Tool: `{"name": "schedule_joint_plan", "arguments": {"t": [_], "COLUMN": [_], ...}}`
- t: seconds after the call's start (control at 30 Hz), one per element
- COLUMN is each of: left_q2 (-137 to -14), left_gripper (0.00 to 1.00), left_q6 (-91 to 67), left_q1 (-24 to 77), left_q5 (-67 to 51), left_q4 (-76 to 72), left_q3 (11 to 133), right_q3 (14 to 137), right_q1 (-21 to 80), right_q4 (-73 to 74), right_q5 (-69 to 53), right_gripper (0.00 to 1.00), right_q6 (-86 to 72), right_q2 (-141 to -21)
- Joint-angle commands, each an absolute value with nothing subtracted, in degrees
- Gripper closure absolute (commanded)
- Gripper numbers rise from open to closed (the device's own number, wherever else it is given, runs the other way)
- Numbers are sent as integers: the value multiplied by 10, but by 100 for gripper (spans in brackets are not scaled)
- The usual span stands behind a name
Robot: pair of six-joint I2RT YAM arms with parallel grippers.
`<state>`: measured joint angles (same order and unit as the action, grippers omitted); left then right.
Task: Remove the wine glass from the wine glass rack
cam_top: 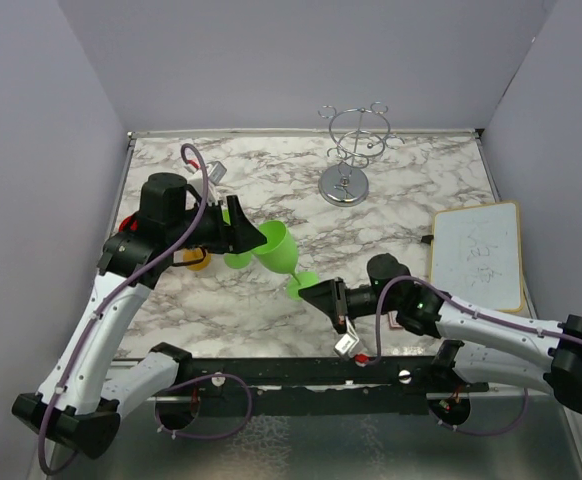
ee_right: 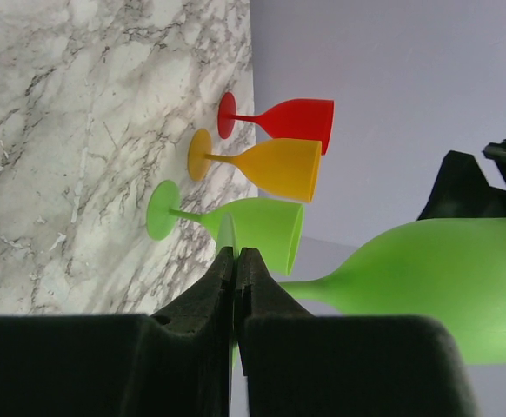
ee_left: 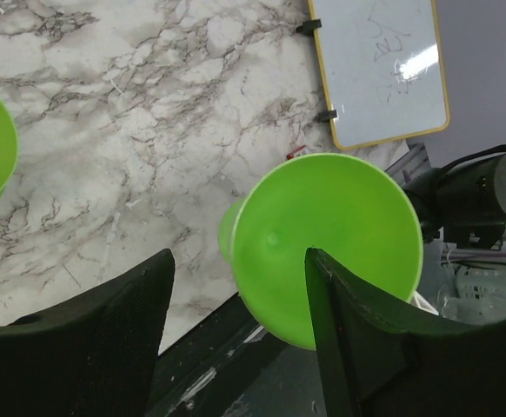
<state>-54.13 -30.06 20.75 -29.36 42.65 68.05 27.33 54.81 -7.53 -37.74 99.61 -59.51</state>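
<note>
A green wine glass [cam_top: 276, 247] hangs tilted in the air over the middle of the table. My right gripper [cam_top: 316, 293] is shut on the thin edge of its foot [ee_right: 227, 233], and its bowl [ee_right: 444, 278] points away to the left. My left gripper [ee_left: 236, 254] is open around the mouth of that bowl [ee_left: 322, 234]. Its right finger [ee_left: 357, 330] lies over the rim, while the left finger [ee_left: 105, 321] stands apart from it. The chrome wine glass rack [cam_top: 351, 150] stands at the back of the table with nothing hanging on it.
Three more glasses stand at the left of the table: green [ee_right: 253, 224], orange [ee_right: 275, 165] and red [ee_right: 296, 117]. A small whiteboard [cam_top: 476, 255] lies at the right edge. Grey walls enclose the table on three sides.
</note>
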Motion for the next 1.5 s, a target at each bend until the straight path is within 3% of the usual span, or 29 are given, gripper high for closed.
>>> {"name": "schedule_joint_plan", "arguments": {"t": [0.0,0.27,0.6,0.7,0.77,0.8,0.87,0.9,1.27,1.47], "left_q2": [-565,-574,-567,-568,-569,-570,-574,-577,-609,-625], "left_gripper": [39,65,98,100,100,100,100,100,100,100], "left_q6": [-267,-271,-277,-274,-270,-268,-266,-264,-227,-218], "left_q1": [208,208,208,208,208,208,208,208,208,209], "left_q5": [-338,-358,-349,-332,-314,-305,-286,-279,-187,-151], "left_q4": [464,466,460,459,460,459,460,459,459,447], "left_q3": [696,696,695,708,719,725,738,745,803,787], "right_q3": [273,278,283,281,272,266,255,250,131,98], "right_q1": [556,561,561,560,561,561,561,561,557,557], "right_q4": [-102,-105,-143,-151,-178,-193,-218,-226,-518,-611], "right_q5": [-360,-348,-341,-344,-341,-339,-333,-330,-186,-14], "right_gripper": [99,98,88,82,70,55,8,1,1,1], "right_q6": [1010,1007,942,908,874,858,831,822,486,258], "right_q2": [-580,-589,-613,-618,-616,-615,-613,-610,-586,-548]}}
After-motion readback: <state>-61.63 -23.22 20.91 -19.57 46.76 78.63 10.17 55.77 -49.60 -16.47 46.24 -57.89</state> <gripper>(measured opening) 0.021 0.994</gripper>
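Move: The last green glass leans between the hands, its foot still pinched by the right fingers and its rim up between the open left fingers; its middle lies about 6 cm right, 3 cm back and 8 cm below the left hand, or 6 cm left, 4 cm ahead and 6 cm above the right. The standing green glass is roughly 7 cm ahead, 7 cm left and 21 cm below the left hand, with the orange glass some 11 cm farther left, about level with it. The left hand sinks about 2 cm with its fingers astride the near-left side of the green glass's rim and shuts them to pinch the wall of the bowl, while the right hand keeps its hold on the foot. Only after that do the right fingers spring wide open, letting go; the left hand lifts and carries the glass forward some 4 cm, drifting slightly left, while the right hand swings clear, forward and right about 5 cm, turning clockwise and tipping over some 50 degrees in all. ##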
